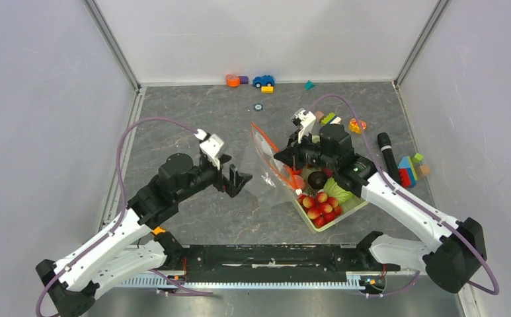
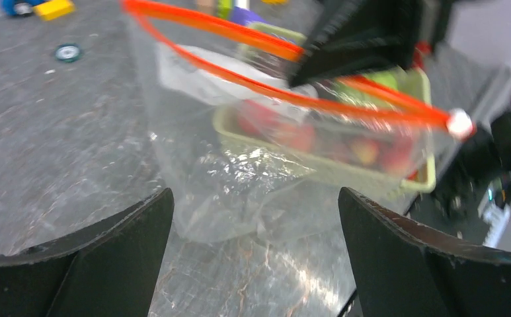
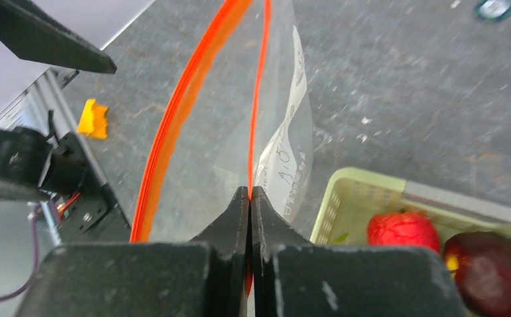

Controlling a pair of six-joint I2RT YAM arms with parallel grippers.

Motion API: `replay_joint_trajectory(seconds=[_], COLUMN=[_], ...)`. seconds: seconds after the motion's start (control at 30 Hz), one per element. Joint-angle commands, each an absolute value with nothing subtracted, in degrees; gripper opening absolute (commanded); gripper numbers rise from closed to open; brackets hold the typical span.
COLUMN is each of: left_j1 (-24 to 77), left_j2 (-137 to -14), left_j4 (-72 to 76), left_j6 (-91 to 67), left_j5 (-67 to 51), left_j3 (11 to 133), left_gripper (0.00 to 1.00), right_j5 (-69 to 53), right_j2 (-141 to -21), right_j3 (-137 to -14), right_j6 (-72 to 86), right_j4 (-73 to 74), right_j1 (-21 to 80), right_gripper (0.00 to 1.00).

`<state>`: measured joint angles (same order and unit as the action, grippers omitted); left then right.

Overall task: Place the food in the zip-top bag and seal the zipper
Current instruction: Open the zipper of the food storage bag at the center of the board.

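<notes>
The clear zip-top bag (image 1: 270,173) hangs open above the table, just left of the pale green basket (image 1: 347,212). My right gripper (image 3: 250,191) is shut on one lip of the red-orange zipper (image 3: 259,99) and holds the mouth up. The white slider (image 2: 459,123) sits at the strip's near end. The food lies in the basket: red-yellow apples (image 1: 318,206), a dark plum (image 3: 487,267), a strawberry (image 3: 403,230) and cabbage (image 1: 338,190). My left gripper (image 2: 256,195) is open just left of the bag's lower part (image 2: 239,198), with nothing between its fingers.
Along the back wall lie a toy car (image 1: 263,80), an orange piece (image 1: 233,80) and a teal block (image 1: 309,85). A small ring (image 1: 258,107) lies nearer. A black cylinder (image 1: 388,155) and stacked blocks (image 1: 409,168) sit right of the basket.
</notes>
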<state>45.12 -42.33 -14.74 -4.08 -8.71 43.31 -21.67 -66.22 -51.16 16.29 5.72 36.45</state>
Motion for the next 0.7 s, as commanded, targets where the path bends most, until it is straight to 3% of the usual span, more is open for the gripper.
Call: replay_joint_trajectory(seconds=[0.0, 0.2, 0.4, 0.67], left_j1=[45.4, 45.3, 45.3, 45.3], left_j2=[-44.5, -50.2, -52.9, -54.0], left_j4=[-15.2, -19.1, -16.8, -14.4], left_j6=[-20.4, -33.4, -39.9, -43.9], left_j5=[11.6, 19.7, 17.7, 19.7], left_j3=[50.0, 56.2, 56.5, 52.7], left_gripper=[1.0, 1.0, 1.0, 0.99], right_j5=[-7.9, 14.0, 34.8, 42.9], right_j2=[-62.8, -63.4, -68.1, -73.9], right_j3=[-50.9, -49.3, -49.7, -52.1], right_j6=[12.2, 10.1, 4.5, 7.3], right_j4=[-3.3, -10.6, -19.6, -24.7], right_j1=[39.9, 47.7, 57.8, 63.0], right_gripper=[0.0, 0.0, 0.0, 0.0])
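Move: The free orange lip of the bag's open zipper stands about 9 cm to the right of the open left gripper, about 1 cm farther out and slightly lower. The shut right gripper, pinching the other lip, has this free lip some 3 cm to its left and 2 cm back, at its height. From the left hand, the basket's middle lies 25 cm right and 1 cm ahead, the red fruit in it 16 cm right and 6 cm ahead, both well below. Swing the left gripper forward about 6.5 cm and a little up, fingers wide open, turning it some 30 degrees counter-clockwise so that it comes up beside the free lip. Meanwhile keep the right gripper pinched on its lip, raise it about 5 cm, then let it sink a little as you carry it left and slightly forward, turning clockwise and levelling its fingertips. ##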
